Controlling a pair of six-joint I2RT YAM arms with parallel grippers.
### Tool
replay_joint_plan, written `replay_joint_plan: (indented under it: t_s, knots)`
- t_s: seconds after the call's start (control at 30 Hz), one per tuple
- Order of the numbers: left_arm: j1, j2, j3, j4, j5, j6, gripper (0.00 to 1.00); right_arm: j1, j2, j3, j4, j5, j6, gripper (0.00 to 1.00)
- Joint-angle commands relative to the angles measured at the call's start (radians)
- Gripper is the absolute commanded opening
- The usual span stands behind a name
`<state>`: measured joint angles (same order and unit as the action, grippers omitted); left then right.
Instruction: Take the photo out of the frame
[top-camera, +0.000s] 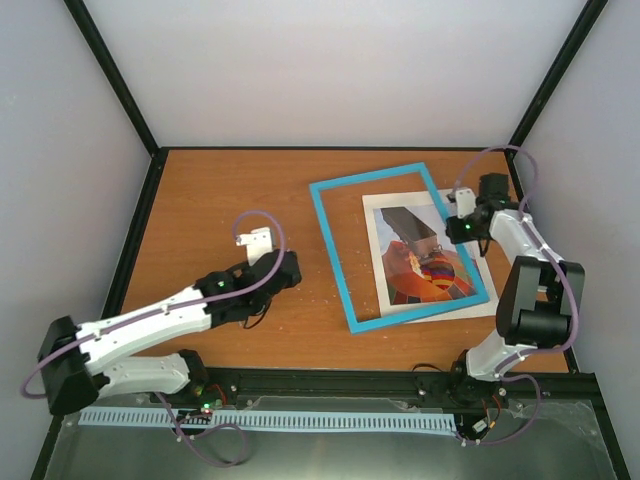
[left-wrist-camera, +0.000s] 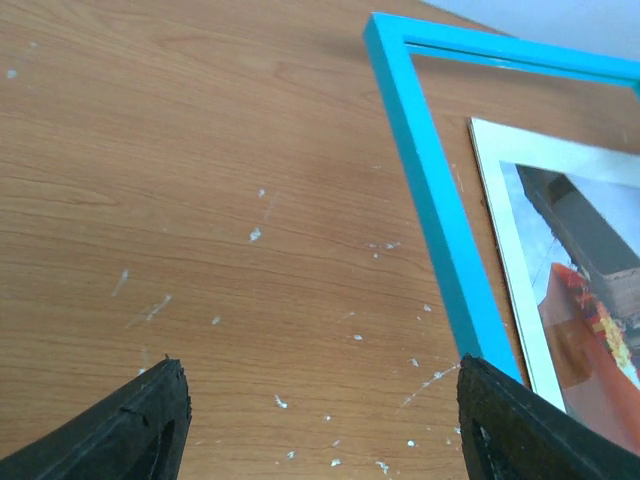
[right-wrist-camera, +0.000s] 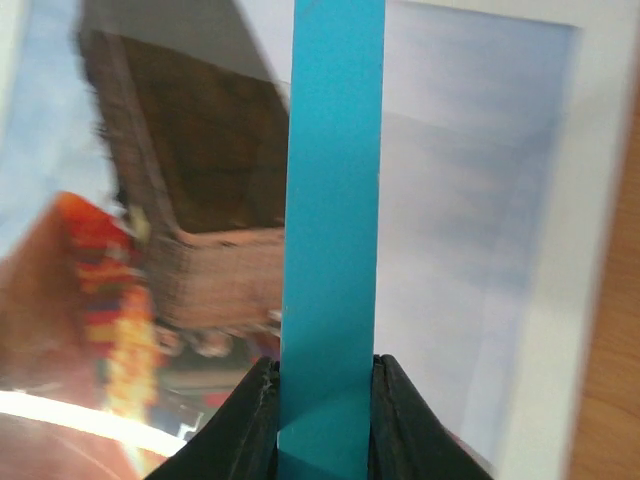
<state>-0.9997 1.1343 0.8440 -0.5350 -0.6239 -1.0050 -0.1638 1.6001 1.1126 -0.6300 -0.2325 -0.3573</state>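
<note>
The light-blue frame (top-camera: 335, 262) lies tilted over the photo (top-camera: 425, 262), which rests flat on the table with its white margin showing at the right. My right gripper (top-camera: 458, 213) is shut on the frame's right bar (right-wrist-camera: 330, 230), fingers (right-wrist-camera: 250, 420) pressed on both sides, with the photo (right-wrist-camera: 170, 220) below it. My left gripper (top-camera: 290, 268) is open and empty, well above bare table just left of the frame's left bar (left-wrist-camera: 440, 230). The photo's corner (left-wrist-camera: 560, 270) shows inside the frame in the left wrist view.
The wooden table (top-camera: 220, 200) is bounded by black rails and white walls. The table surface carries small white flecks (left-wrist-camera: 255, 234). The right arm's base and cable loop stand close to the right rail (top-camera: 540, 300).
</note>
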Motion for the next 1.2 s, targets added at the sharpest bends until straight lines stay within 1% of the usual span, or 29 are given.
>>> replay_joint_plan:
  t_s: [0.0,0.13,0.2,0.27,0.37,0.43,0.5,0.57,0.63,0.8,0.93,1.17]
  knots:
    - [0.003,-0.115,-0.032,-0.049,-0.069,-0.059,0.73,0.096,0.045,0.078,0.01,-0.159,0.15,0.03]
    - [0.002,-0.158,-0.004,-0.081,-0.1,-0.075,0.72,0.163,0.067,0.073,0.081,-0.22,0.302,0.03]
    - [0.003,-0.157,0.016,-0.098,-0.104,-0.078,0.72,0.214,0.08,0.079,0.099,-0.205,0.365,0.03]
    - [0.002,-0.144,0.035,-0.116,-0.102,-0.083,0.72,0.275,0.093,0.093,0.109,-0.151,0.421,0.03]
    - [0.003,-0.12,0.062,-0.145,-0.098,-0.103,0.72,0.373,0.112,0.124,0.117,-0.001,0.487,0.03]
    - [0.003,-0.109,0.074,-0.152,-0.094,-0.112,0.72,0.424,0.128,0.145,0.123,0.058,0.542,0.03]
    - [0.002,-0.103,0.077,-0.149,-0.089,-0.121,0.72,0.466,0.144,0.158,0.134,0.115,0.59,0.03]
    - [0.003,-0.103,0.079,-0.145,-0.081,-0.122,0.72,0.507,0.164,0.18,0.139,0.207,0.623,0.03]
    - [0.003,-0.106,0.078,-0.146,-0.074,-0.124,0.72,0.539,0.184,0.198,0.149,0.249,0.64,0.03]
    - [0.002,-0.12,0.061,-0.159,-0.067,-0.143,0.72,0.588,0.253,0.241,0.154,0.304,0.696,0.03]
    - [0.003,-0.136,0.045,-0.162,-0.056,-0.156,0.72,0.613,0.326,0.291,0.157,0.271,0.727,0.03]
    - [0.003,-0.154,0.035,-0.19,-0.05,-0.179,0.72,0.678,0.469,0.426,0.103,0.269,0.775,0.03]
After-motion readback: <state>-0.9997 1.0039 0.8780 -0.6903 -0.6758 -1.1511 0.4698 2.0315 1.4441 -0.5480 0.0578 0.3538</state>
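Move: The right hand already pinches the empty blue frame by its right bar, the frame's middle some 14 cm left and 3 cm back. Its destination, the bare tabletop, is centred about 37 cm left, 3 cm ahead and 9 cm lower. The photo lies some 3 cm left, 5 cm back and 8 cm below. From the open left hand, that bare spot is roughly 13 cm ahead, 3 cm right and 15 cm down. Leftward and nearly level at first, the right hand carries the blue frame some 23 cm from over the photo to the bare table, easing about 5 cm forward and sinking about 6 cm, mostly late on, while still pinching the bar. The empty, open left hand backs off about 3 cm left and 3 cm up. ##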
